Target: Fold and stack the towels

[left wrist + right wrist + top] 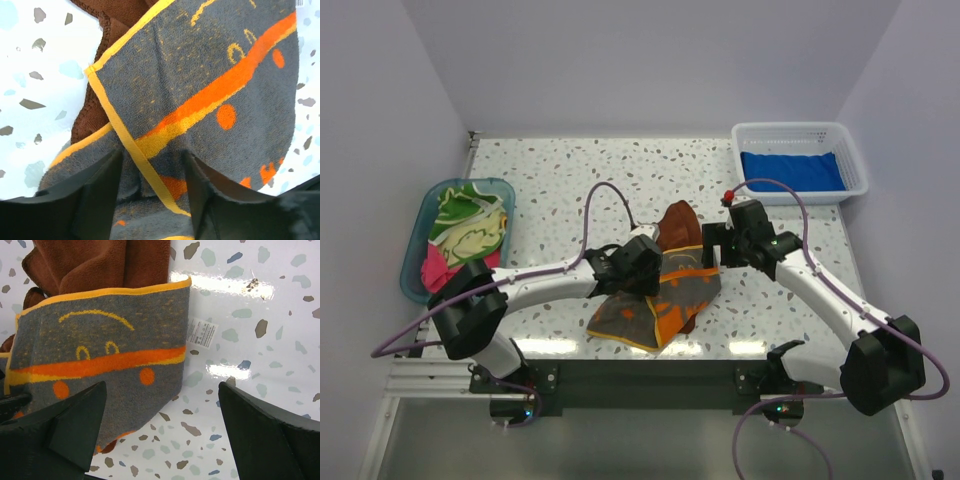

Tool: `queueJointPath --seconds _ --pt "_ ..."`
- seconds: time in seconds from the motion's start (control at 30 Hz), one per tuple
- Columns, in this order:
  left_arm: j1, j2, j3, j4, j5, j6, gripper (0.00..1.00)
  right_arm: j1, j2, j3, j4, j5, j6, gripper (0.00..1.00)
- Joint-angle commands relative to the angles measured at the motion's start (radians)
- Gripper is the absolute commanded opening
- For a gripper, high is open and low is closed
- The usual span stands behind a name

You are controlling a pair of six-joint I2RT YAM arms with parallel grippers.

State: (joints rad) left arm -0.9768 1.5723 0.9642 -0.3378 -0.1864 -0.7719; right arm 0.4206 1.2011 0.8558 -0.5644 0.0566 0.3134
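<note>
A grey towel with orange stripes and a yellow hem lies folded near the table's front, partly over a rust-brown towel. My left gripper is down on the grey towel's left part. In the left wrist view its fingers stand apart, with the yellow hem running between them and nothing pinched. My right gripper hovers wide open at the grey towel's right edge, mostly over bare table. The brown towel shows behind. A royal blue towel lies flat in the white basket.
The white mesh basket stands at the back right. A teal tub at the left edge holds green-yellow patterned and pink towels. A white care label sticks out beside the grey towel.
</note>
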Motion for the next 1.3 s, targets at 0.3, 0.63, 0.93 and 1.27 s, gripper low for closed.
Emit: queueJointPath --seconds 0.3,0.63,0.93,1.27 --pt "-0.005 0.011 -0.027 0.098 0.034 -0.029 0.29 0.004 -0.044 -0.02 0.024 -0.008 -0.005 0.96" --pt "0.0 -0.148 0.097 -0.073 -0.126 0.015 0.0 0.003 -0.083 -0.001 0.008 0.017 -0.014 0.96" --pt "0.246 -0.362 0.408 -0.343 -0.421 0.189 0.0 0.003 -0.13 0.02 -0.002 0.043 -0.023 0.96" --pt "0.486 -0.321 0.983 -0.408 -0.78 0.543 0.0 0.003 -0.127 0.026 0.011 -0.02 -0.022 0.97"
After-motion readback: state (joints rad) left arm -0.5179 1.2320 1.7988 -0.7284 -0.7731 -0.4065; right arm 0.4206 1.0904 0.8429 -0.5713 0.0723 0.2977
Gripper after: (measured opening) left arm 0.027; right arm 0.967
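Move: The grey towel lies right under the part-open left fingers, its yellow hem running between them. Its middle is about 2 cm back, 1 cm to the right and 1 cm below. The crumpled brown towel beneath it centres some 4 cm ahead and 4 cm right of that hand; the teal bin stands roughly 10 cm ahead and 41 cm left. From the right hand, the grey towel is about 9 cm back, 12 cm left and 5 cm lower. Shut the left fingers on the grey towel's yellow hem, staying down at the cloth, then whisk it up about 40 cm off the brown towel, swinging some 25 cm left and a little forward. Tip the fingers up towards level by roughly 50 degrees while turning counter-clockwise, and keep the pinch. Raise the open right gripper a couple of centimetres. ##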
